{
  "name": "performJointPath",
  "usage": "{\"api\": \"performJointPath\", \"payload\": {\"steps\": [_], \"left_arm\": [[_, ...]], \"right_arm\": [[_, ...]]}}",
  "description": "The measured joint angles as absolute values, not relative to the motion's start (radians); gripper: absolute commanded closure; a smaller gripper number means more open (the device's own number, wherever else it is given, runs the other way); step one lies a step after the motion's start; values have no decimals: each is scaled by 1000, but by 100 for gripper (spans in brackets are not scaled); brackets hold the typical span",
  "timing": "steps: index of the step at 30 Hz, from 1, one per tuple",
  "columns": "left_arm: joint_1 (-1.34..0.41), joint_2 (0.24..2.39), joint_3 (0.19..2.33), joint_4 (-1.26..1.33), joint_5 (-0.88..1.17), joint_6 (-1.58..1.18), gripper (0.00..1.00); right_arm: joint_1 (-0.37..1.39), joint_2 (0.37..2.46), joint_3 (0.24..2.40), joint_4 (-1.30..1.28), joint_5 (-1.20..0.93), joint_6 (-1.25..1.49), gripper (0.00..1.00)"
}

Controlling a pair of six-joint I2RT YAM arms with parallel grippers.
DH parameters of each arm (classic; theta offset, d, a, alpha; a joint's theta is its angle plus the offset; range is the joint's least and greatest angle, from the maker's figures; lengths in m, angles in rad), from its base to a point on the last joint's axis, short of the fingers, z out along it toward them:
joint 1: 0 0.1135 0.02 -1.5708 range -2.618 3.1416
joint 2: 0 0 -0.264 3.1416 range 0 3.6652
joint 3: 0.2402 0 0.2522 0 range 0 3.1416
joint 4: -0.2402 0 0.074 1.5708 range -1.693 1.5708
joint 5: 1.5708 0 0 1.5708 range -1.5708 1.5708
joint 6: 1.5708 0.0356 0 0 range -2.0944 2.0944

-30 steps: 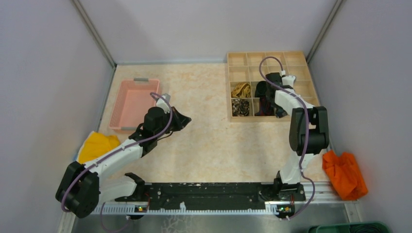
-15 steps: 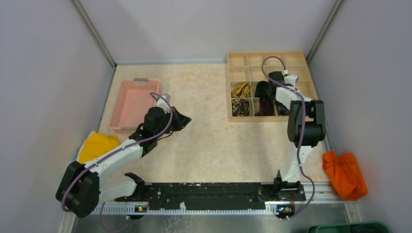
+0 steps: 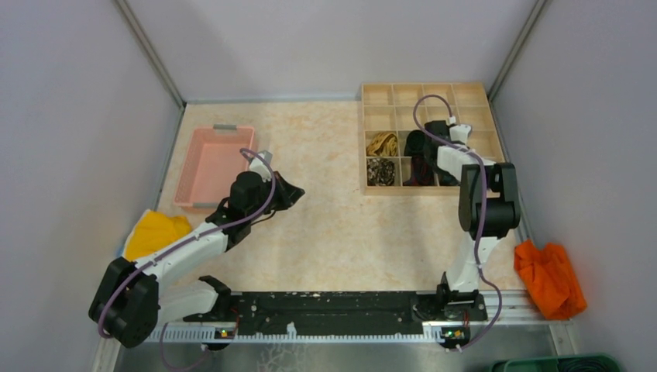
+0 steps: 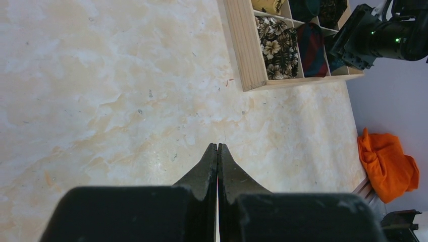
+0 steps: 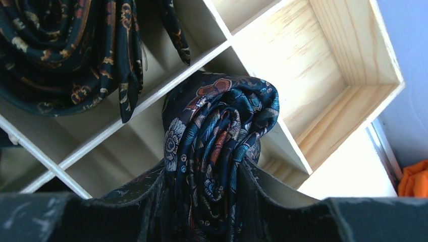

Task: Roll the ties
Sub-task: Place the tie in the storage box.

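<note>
A rolled dark blue floral tie [image 5: 218,141] is pinched between the fingers of my right gripper [image 5: 207,174], just above the dividers of the wooden grid box [image 5: 348,96]. Another dark paisley tie [image 5: 65,45] lies coiled in a compartment beside it. From above, my right gripper [image 3: 435,136] hangs over the right part of the box [image 3: 364,116]. The box also holds a gold tie [image 3: 383,143], a pale-flowered tie [image 3: 381,171] and a red-black tie [image 3: 422,170]. My left gripper [image 3: 298,192] is shut and empty over the bare tabletop, its tips [image 4: 217,147] pressed together.
A pink tray [image 3: 213,167] stands at the left, with a yellow cloth [image 3: 155,232] in front of it. An orange cloth [image 3: 550,279] lies at the right near edge, and a green bin [image 3: 558,363] shows at the bottom right corner.
The right arm's elbow has drawn in toward the box and its wrist has shifted slightly over the compartments, with the tie still in its grip. The left arm has not moved.
</note>
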State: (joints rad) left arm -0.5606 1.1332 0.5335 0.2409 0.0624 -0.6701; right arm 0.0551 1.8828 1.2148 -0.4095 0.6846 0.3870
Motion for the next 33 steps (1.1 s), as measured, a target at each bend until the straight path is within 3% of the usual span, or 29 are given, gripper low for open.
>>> {"api": "performJointPath", "payload": {"steps": [9, 12, 21, 27, 33], "left_arm": [[-561, 1129, 533, 230, 60, -661, 100], [-561, 1129, 533, 228, 60, -660, 100], [-561, 1134, 533, 228, 67, -660, 100], [-561, 1150, 533, 228, 85, -660, 100], [-561, 1160, 533, 229, 97, -660, 100]], "right_arm": [[94, 1758, 1085, -399, 577, 420, 38], [94, 1726, 1063, -417, 550, 427, 31], [100, 1622, 995, -442, 452, 420, 29], [114, 1507, 962, -459, 405, 402, 18], [120, 1457, 962, -471, 395, 393, 16]]}}
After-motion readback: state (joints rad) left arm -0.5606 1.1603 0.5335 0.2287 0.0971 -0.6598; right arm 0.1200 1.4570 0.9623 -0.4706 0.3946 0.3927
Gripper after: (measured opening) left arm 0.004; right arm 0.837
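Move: The right hand still grips the rolled tie, partly down in the storage box's front-row compartment, third from the left. That compartment's middle is about 2 cm left of the right hand and 2 cm below it, level front to back. The burgundy striped tie sits some 11 cm to the left, the dark paisley tie about 8 cm ahead and 2 cm left. From the left hand, the compartment lies roughly 11 cm ahead, 45 cm right and 12 cm below. The right hand lets go of the rolled tie in its compartment: still gripping at first, it sweeps left and back towards the box's front edge at nearly constant height, some 6 cm each way, its fingers opening wide as it goes. It then rises about 4 cm clear of the tie, having rolled left side up and turned counter-clockwise, about 20 degrees in all. ##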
